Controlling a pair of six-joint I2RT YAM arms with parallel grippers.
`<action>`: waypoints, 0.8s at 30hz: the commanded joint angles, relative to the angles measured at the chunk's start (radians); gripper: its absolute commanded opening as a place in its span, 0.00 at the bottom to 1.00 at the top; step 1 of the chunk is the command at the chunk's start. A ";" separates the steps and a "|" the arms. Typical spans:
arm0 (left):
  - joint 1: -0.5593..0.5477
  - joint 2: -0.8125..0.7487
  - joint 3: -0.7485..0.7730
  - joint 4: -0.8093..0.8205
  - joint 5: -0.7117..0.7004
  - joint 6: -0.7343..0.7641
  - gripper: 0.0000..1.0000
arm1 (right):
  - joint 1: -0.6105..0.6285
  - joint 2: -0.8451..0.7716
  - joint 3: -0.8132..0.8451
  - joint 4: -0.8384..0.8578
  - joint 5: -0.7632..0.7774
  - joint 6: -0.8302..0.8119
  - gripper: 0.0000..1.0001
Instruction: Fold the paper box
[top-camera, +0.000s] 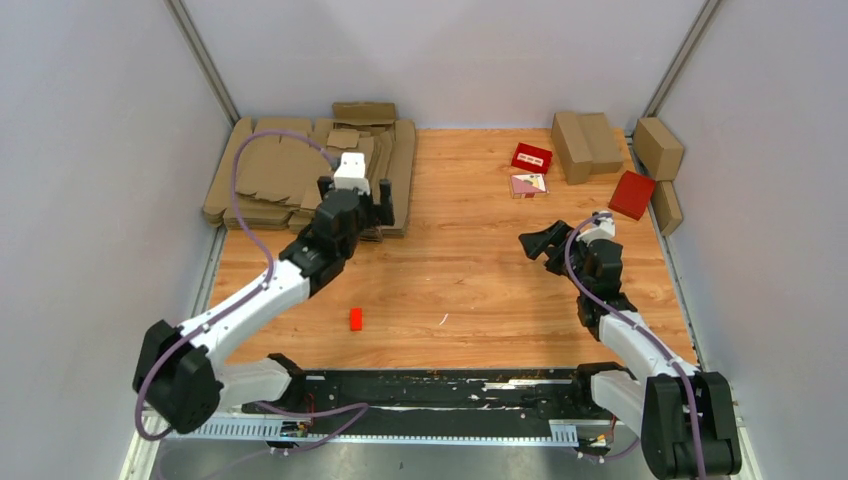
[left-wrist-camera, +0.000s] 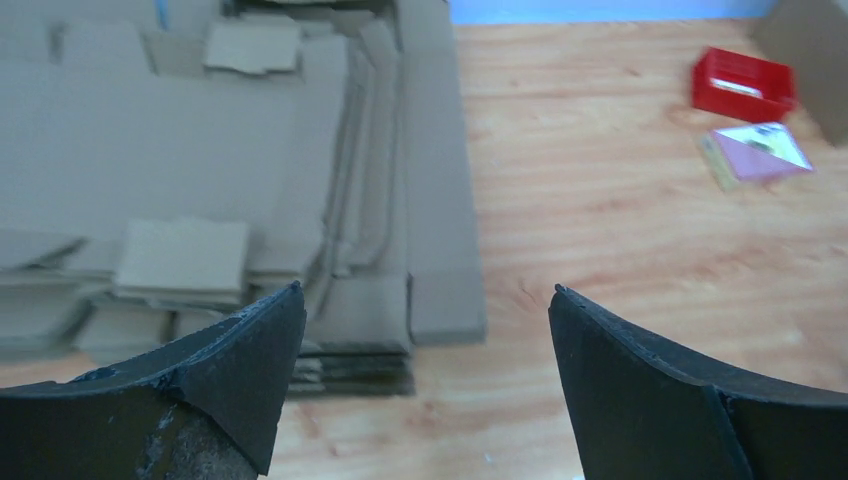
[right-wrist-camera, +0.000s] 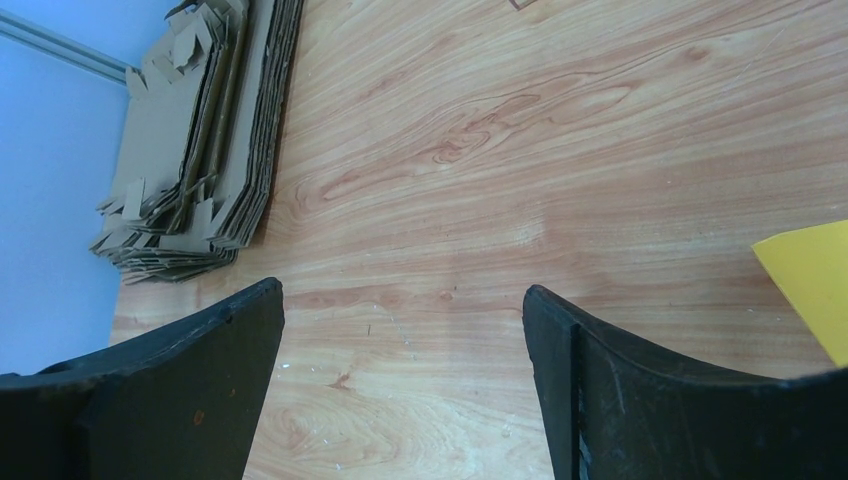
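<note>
The paper box material is a stack of flat brown cardboard cut-outs (top-camera: 270, 170) at the back left of the wooden table. My left gripper (top-camera: 356, 200) hangs over the stack's near right corner. In the left wrist view the gripper (left-wrist-camera: 425, 300) is open and holds nothing, with the stack (left-wrist-camera: 200, 150) just ahead and to the left. My right gripper (top-camera: 535, 245) is right of centre and points left, far from the stack. In the right wrist view this gripper (right-wrist-camera: 400, 295) is open over bare wood, and the stack (right-wrist-camera: 200, 150) lies far off.
Folded brown cartons (top-camera: 585, 145) (top-camera: 658, 147) (top-camera: 666, 207) stand at the back right. Two red boxes (top-camera: 531, 157) (top-camera: 632, 194) and a small rectangular box (top-camera: 528, 184) lie near them. A small red block (top-camera: 355, 318) sits near the front. A yellow corner (right-wrist-camera: 810, 280) shows at the right wrist view's edge.
</note>
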 joint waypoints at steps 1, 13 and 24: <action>0.016 0.184 0.208 -0.235 -0.201 0.139 0.97 | 0.015 0.015 0.037 0.045 0.013 -0.024 0.89; 0.148 0.682 0.733 -0.504 -0.193 0.263 0.81 | 0.037 0.065 0.065 0.047 0.006 -0.036 0.87; 0.204 0.984 1.022 -0.650 -0.132 0.300 0.64 | 0.073 0.107 0.094 0.033 0.030 -0.073 0.86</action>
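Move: The flat box sheet on top of the cardboard stack has its right-hand edge some 18 cm ahead of the left hand, about 4 cm to its left and 18 cm below. The stack's bare right-hand strip runs about 7 cm to the right of that edge, level with it. The raised flap at the stack's far end stands about 12 cm beyond it, straight ahead. From the right hand the edge lies about 18 cm ahead, 36 cm left and 7 cm below. Towards the right-hand edge of the stack's top sheet goes the empty left hand, reaching forward about 17 cm and, after a brief slight rise, sinking some 10 cm over the cardboard. The wrist rolls its left side up about 30 degrees and tips the fingers further down, while they close from wide open to roughly two thirds. The open right hand drifts about 2 cm left over bare table. ##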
